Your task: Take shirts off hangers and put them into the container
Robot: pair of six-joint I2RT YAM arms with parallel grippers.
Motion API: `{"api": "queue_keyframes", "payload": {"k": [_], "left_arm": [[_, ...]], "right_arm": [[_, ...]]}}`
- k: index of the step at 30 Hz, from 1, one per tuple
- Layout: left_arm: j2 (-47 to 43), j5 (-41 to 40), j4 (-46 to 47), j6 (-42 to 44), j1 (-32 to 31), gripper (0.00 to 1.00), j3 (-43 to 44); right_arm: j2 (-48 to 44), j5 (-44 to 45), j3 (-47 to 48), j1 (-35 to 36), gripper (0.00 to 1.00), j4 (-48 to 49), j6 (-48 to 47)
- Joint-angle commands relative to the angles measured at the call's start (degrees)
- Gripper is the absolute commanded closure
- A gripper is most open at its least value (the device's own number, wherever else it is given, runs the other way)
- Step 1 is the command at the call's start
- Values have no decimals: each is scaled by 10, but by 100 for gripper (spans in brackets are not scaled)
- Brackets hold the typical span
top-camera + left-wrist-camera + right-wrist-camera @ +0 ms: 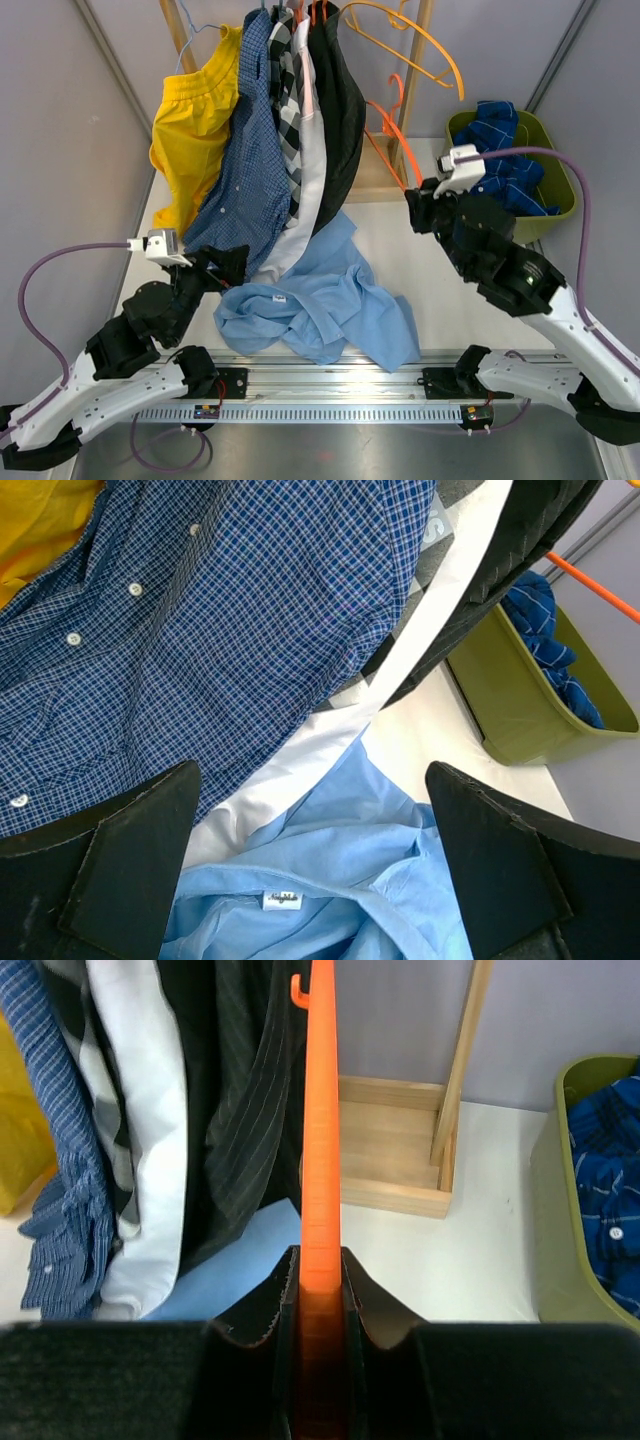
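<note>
A light blue shirt lies crumpled on the table, collar and label up. My left gripper hovers open just above its collar, touching nothing. Yellow shorts and dark blue check, black-and-white check, white and black shirts hang from the rack. My right gripper is shut on a bare orange hanger, whose arm runs straight up from between the jaws. The olive container at the right holds a blue shirt.
A wooden rack with a flat base and upright posts stands at the back. Another bare orange hanger hangs from its top. The container's wall stands close to the right of my right gripper.
</note>
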Motion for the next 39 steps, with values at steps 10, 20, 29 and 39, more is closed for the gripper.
{"api": "queue_keyframes", "payload": {"k": [10,20,29,39], "left_arm": [[-31,26,50,-5,0,1,-13],[-31,26,54,-6,0,1,-15],[-36,19,43,-4,0,1,-9],[-33,18,40,-8,0,1,-8]], "right_arm": [[218,-342,190,-252,100,111,16],[392,-418,472,-300,100,59,-11],[536,-450,649,-343,100,-4,14],[525,-445,563,-349,100,21,21]]}}
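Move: The empty orange hanger is already in the right fingers, hook up; the gap on the clothes rack it is taken to lies about 37 cm ahead of that hand, 6 cm left and 15 cm above. The black garment hangs some 30 cm ahead, 15 cm left and 10 cm lower than the hand; the yellow hanger about 33 cm ahead, straight in line, 12 cm up. From the left hand the gap is roughly 43 cm ahead, 31 cm right and 24 cm above. The orange hanger, still pinched at its near end, is carried by the right hand about 25 cm forward to the rack, in between the black garment and the yellow hanger. Level at first, the hand then climbs some 12 cm as it goes on, and sinks back about 4 cm over the last stretch, having turned roughly 10 degrees counter-clockwise; the fingers stay shut. ##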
